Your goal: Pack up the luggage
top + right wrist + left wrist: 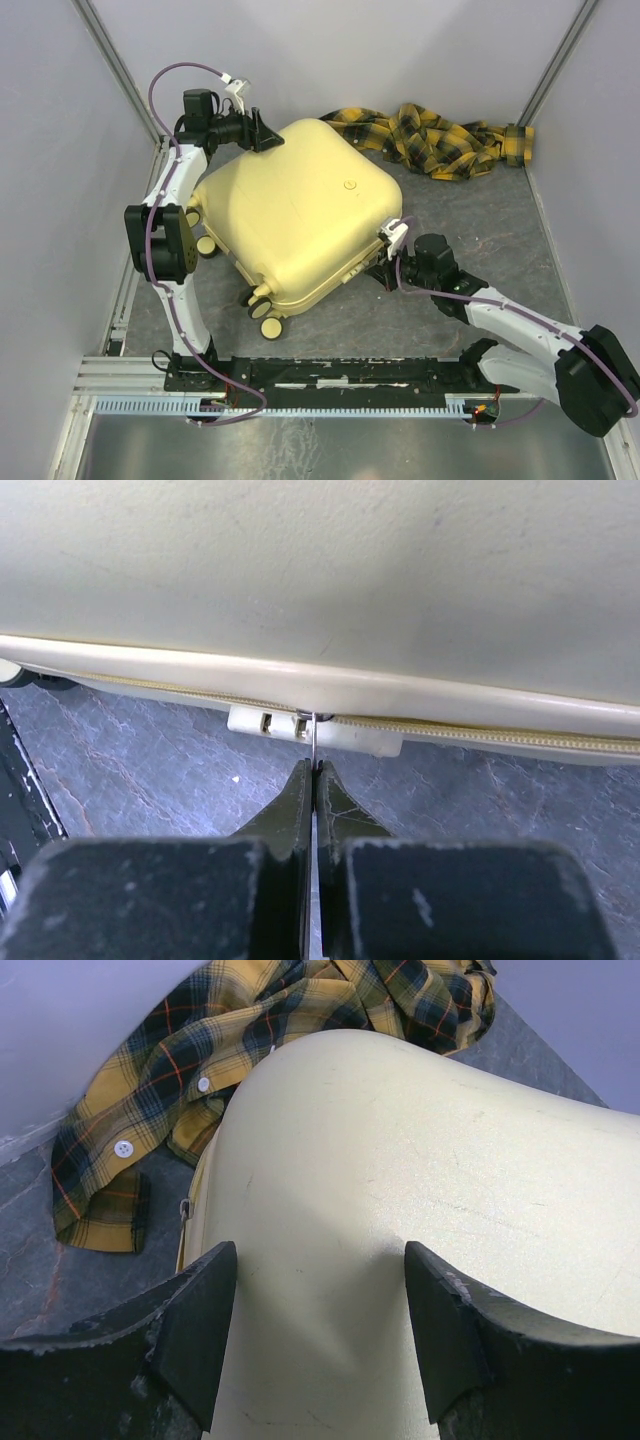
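The pale-yellow luggage [300,210] lies closed and flat on the dark table, wheels toward the near left. My left gripper [268,135] is at its far left corner. In the left wrist view this gripper [320,1255] stands open over the shell [430,1160], with only the shell's surface between its fingers. My right gripper [380,265] is at the luggage's near right side. Seen from the right wrist, it [314,770] is shut on the thin metal zipper pull [314,742], which hangs from the zipper line beside a white lock block [360,735].
A yellow-and-black plaid cloth [430,135] lies crumpled on the table at the back right, and it shows behind the shell [230,1050] in the left wrist view. The luggage's wheels [268,315] point toward the arm rail [330,375]. Pale walls enclose the table on three sides.
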### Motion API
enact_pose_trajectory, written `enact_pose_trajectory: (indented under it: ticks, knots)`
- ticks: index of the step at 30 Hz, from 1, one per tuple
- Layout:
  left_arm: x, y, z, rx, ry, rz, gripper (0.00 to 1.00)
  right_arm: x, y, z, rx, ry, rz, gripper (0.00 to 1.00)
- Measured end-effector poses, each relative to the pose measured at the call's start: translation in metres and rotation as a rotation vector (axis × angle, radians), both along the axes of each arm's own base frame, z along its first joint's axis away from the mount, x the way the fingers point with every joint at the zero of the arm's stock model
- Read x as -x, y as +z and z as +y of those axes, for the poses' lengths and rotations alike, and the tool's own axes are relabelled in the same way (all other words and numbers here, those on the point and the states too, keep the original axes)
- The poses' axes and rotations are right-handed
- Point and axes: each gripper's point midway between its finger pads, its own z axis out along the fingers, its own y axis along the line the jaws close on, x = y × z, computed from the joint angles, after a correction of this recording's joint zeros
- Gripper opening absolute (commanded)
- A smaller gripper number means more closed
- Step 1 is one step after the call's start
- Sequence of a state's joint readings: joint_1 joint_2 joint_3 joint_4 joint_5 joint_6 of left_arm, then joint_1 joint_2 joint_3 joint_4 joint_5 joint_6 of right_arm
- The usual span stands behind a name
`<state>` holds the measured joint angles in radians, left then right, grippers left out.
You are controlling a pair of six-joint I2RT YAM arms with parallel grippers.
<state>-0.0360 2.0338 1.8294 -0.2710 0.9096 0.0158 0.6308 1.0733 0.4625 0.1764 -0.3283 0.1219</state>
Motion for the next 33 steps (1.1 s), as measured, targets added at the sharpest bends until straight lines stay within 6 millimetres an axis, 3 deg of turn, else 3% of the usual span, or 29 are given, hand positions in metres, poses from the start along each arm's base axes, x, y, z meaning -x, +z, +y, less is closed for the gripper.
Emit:
enact_pose_trajectory:
  ticks: [6, 9, 13, 16, 22, 25, 28, 29, 33]
  knots:
    - [0.002, 0.001, 0.002, -0.014, 0.004, -0.012, 0.72, 0.0, -0.001, -0.007, 0.019, -0.023, -0.017, 0.02]
    - [0.007, 0.004, 0.004, -0.041, 0.004, -0.022, 0.8, -0.004, -0.004, -0.013, 0.047, -0.064, -0.023, 0.02]
    - [0.026, 0.009, 0.013, -0.142, 0.003, -0.04, 0.9, -0.016, -0.003, -0.028, 0.102, -0.143, -0.073, 0.02]
    - [0.052, 0.02, 0.022, -0.231, 0.0, -0.049, 0.97, -0.021, -0.004, -0.035, 0.131, -0.18, -0.093, 0.02]
    - [0.149, 0.052, 0.041, -0.403, -0.066, -0.102, 0.99, -0.023, -0.004, -0.035, 0.142, -0.187, -0.09, 0.02]
    - [0.212, 0.055, 0.047, -0.45, -0.125, -0.085, 0.99, -0.026, -0.004, -0.033, 0.149, -0.184, -0.082, 0.02]
    - [0.262, 0.041, 0.051, -0.482, -0.18, -0.018, 0.99, -0.029, -0.005, -0.031, 0.161, -0.18, -0.074, 0.02]
    - [0.286, 0.027, 0.054, -0.502, -0.206, 0.036, 1.0, -0.03, -0.007, -0.03, 0.168, -0.177, -0.068, 0.02]
    - [0.331, -0.002, 0.059, -0.547, -0.258, 0.136, 0.99, -0.031, -0.01, -0.029, 0.177, -0.173, -0.057, 0.02]
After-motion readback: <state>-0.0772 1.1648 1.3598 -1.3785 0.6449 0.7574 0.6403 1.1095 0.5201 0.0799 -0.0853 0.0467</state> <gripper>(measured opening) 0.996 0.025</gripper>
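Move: The suitcase's near wheels lie about 40 cm back from the left hand, level sideways and some 14 cm lower; its far-left wheels are 21 cm back and 14 cm left. From the right hand, the gripped zipper's slider is about 1 cm ahead and 2 cm left, the latch 2 cm ahead and 4 cm left. The case's right corner, where the zipper leads, is about 11 cm ahead and 4 cm right. Left hand opens, sweeps back some 33 cm towards near wheels; right drags gripped zipper about 4 cm right, forward. ##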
